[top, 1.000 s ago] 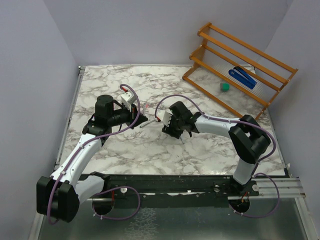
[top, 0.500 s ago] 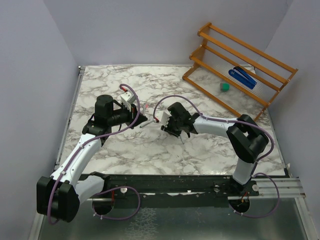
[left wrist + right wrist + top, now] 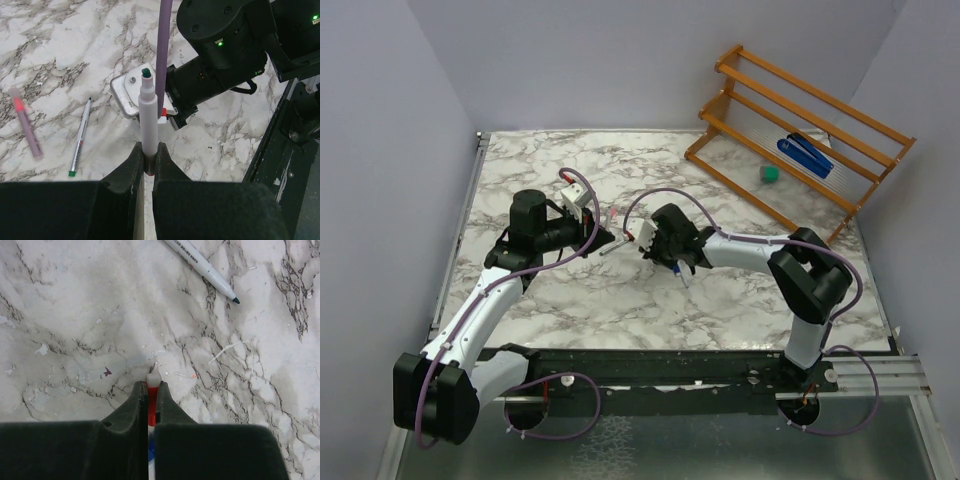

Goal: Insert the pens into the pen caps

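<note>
My left gripper (image 3: 149, 150) is shut on a white pen (image 3: 148, 112) whose dark green tip points away, toward the right arm's wrist. In the top view this gripper (image 3: 603, 243) sits at the table's middle, close to my right gripper (image 3: 648, 248). My right gripper (image 3: 151, 387) is shut on a small red pen cap (image 3: 152, 394) with a pale end, held just above the marble. A white pen with a dark tip (image 3: 200, 265) shows at the upper right of the right wrist view. A pink pen (image 3: 27, 125) and a thin green-tipped pen (image 3: 80, 137) lie on the table.
A wooden rack (image 3: 800, 130) stands at the back right, with a blue stapler (image 3: 805, 155) and a small green block (image 3: 770, 174) on it. A short pale stick with a blue end (image 3: 682, 279) shows just below the right gripper. Purple cables loop over both wrists.
My right gripper has gone from open to shut on the red cap and has shifted slightly to the left. The left gripper and its pen have stayed put.
</note>
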Tool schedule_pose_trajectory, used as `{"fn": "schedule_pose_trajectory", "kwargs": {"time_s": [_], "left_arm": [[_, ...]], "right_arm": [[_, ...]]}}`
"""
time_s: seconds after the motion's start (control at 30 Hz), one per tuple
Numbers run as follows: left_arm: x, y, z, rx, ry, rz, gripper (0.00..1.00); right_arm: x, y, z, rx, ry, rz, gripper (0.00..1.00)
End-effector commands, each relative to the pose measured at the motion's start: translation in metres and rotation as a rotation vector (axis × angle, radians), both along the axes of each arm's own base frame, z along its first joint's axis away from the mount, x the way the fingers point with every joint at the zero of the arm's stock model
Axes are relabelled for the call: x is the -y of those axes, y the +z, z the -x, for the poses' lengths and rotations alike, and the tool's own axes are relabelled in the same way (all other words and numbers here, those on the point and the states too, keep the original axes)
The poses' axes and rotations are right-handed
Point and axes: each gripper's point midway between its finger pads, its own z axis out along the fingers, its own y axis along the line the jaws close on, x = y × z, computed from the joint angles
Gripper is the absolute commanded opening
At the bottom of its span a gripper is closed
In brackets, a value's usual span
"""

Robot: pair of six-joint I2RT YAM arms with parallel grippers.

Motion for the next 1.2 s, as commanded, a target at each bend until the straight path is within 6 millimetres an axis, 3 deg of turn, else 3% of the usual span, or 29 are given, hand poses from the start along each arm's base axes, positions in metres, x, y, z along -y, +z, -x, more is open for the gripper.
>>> {"fn": "schedule_pose_trajectory", "kwargs": {"time_s": [0.0,0.17,0.33,0.5,0.77,0.97,1.17], "left_arm": [[-0.003,0.006,-0.007,0.018,0.022,-0.008,0.00],[-0.005,0.006,-0.008,0.036,0.027,-0.012,0.00],[-0.007,0.006,-0.007,0.056,0.032,-0.013,0.00],[-0.005,0.006,-0.004,0.079,0.019,-0.001,0.00],[0.016,0.002,0.014,0.021,-0.146,0.062,0.00],[0.024,0.000,0.023,0.011,-0.199,0.083,0.00],[0.028,0.003,0.024,0.013,-0.218,0.098,0.00]], "right_arm": [[-0.012,0.022,-0.010,0.055,-0.069,-0.102,0.00],[-0.026,0.093,-0.030,0.198,-0.164,-0.319,0.01],[-0.021,0.151,-0.032,0.261,-0.289,-0.541,0.01],[-0.014,0.209,-0.016,0.267,-0.365,-0.854,0.01],[-0.035,0.299,0.011,0.233,-0.200,-1.226,0.00],[-0.042,0.342,0.026,0.254,-0.079,-1.354,0.01],[-0.054,0.355,0.046,0.174,0.047,-1.422,0.01]]}}
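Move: The upright pen in the left fingers is about 9 cm left of the right hand, 4 back and 22 higher. By the right hand, the blue-capped pen lies some 3 cm right and 2 back, the magenta cap 4 right and 2 ahead, the loose white pen 10 left and 5 ahead, all some 2 cm below. From the left hand, the pinched red cap is 9 cm right, 4 ahead and 19 below. Right hand, keeping the red cap pinched, rises about 33 cm, rolling some 75 degrees to point left. ##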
